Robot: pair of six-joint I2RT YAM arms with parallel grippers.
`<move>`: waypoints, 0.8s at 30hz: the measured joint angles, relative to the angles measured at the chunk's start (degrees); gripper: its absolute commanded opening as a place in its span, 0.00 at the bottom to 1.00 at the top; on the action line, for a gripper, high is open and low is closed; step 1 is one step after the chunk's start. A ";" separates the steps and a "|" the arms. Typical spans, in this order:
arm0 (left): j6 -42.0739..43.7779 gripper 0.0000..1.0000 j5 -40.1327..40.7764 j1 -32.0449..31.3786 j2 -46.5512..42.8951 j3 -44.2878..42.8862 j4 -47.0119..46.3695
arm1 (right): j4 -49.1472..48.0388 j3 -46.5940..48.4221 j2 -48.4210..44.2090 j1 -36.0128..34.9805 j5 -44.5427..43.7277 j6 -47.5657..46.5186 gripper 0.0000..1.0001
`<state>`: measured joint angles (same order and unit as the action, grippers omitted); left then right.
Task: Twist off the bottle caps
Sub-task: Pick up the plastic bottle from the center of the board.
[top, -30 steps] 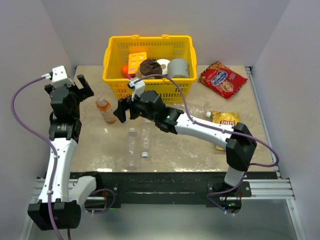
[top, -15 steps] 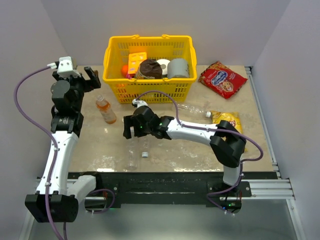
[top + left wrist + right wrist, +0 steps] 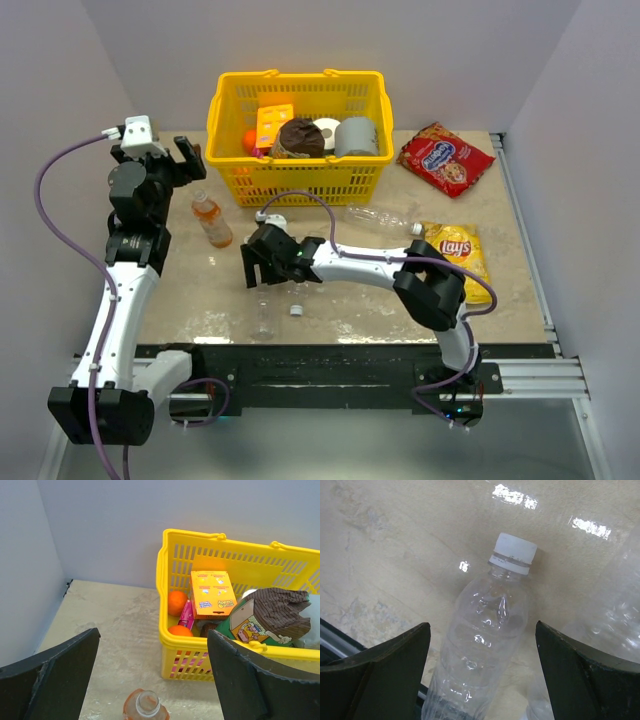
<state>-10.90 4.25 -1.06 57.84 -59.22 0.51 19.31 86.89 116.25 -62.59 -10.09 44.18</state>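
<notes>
A clear bottle [image 3: 480,640] lies on the table, its white cap [image 3: 515,547] screwed on. My right gripper [image 3: 482,680] hangs open over it, one finger on each side of the body and neither touching. From above, that gripper [image 3: 258,265] hides the bottle's upper part [image 3: 264,318]. A loose cap [image 3: 297,311] lies just to its right, beside a second clear bottle [image 3: 620,620]. A third clear bottle [image 3: 385,217] lies by the basket, capped [image 3: 417,229]. The orange bottle [image 3: 145,706] stands with its mouth uncapped. My left gripper [image 3: 152,680] is open and empty above it [image 3: 212,220].
A yellow basket [image 3: 300,180] with oranges, a box, rolls and a can stands at the back. A red snack bag [image 3: 445,158] and a yellow chips bag [image 3: 455,245] lie to the right. The table's dark front rail [image 3: 350,350] runs close to the lying bottle.
My right gripper has swung a little right and towards the front, coming down over the lying clear bottle. My left gripper has shifted a little right, towards the basket.
</notes>
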 measured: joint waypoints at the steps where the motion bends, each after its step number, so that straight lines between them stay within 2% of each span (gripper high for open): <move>1: 0.00 0.94 0.15 -0.04 0.00 0.00 0.00 | 0.33 0.22 0.46 -0.04 -0.44 0.02 0.87; 7: 0.02 0.94 0.66 -0.17 0.00 0.02 0.00 | 1.31 1.29 3.43 -0.11 -1.33 0.22 0.77; 10: 0.04 0.94 0.72 -0.24 0.00 0.11 0.00 | 1.92 1.29 3.80 -0.11 -1.42 0.20 0.68; 11: 0.04 0.95 0.72 -0.26 0.00 0.11 0.00 | 1.97 1.29 3.80 -0.09 -1.38 0.17 0.60; 14: 0.07 0.94 0.72 -0.28 0.00 0.11 -0.02 | 2.10 1.42 3.80 -0.11 -1.14 0.07 0.47; 19: 0.50 0.92 0.59 -1.81 -0.02 0.11 0.00 | 1.57 1.03 2.91 -0.11 -0.92 -0.74 0.41; 21: 1.03 0.91 0.33 -3.43 -0.02 0.11 0.00 | 0.15 -1.09 0.02 -0.09 -0.74 -1.73 0.41; 24: 1.95 0.90 -0.52 -7.41 0.07 -0.24 0.22 | -2.05 -5.77 -9.09 0.11 -0.61 -3.80 0.40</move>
<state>-8.95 3.73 -8.47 57.91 -59.46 0.73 17.26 81.12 107.15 -62.48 -10.70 40.38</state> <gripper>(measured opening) 0.915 0.557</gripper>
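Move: The clear plastic bottle to grasp lies lengthways under the right gripper, its middle about 4 cm back and 4 cm below, level sideways, cap end outward. A second clear bottle lies roughly 8 cm to the right and 2 cm ahead. The uncapped orange bottle stands some 14 cm ahead and 9 cm left, its loose cap about 14 cm ahead and 3 cm left. From the left gripper, the clear bottle is about 17 cm back, 13 cm right and 33 cm below. Lower the open right gripper about 3 cm so its fingers straddle the clear bottle below the cap, close them onto its shoulder while holding still, then lift quickly, some 7 cm up, keeping the pinch. As it rises, swing the empty, open left gripper about 5 cm to the right, turning slightly clockwise. ##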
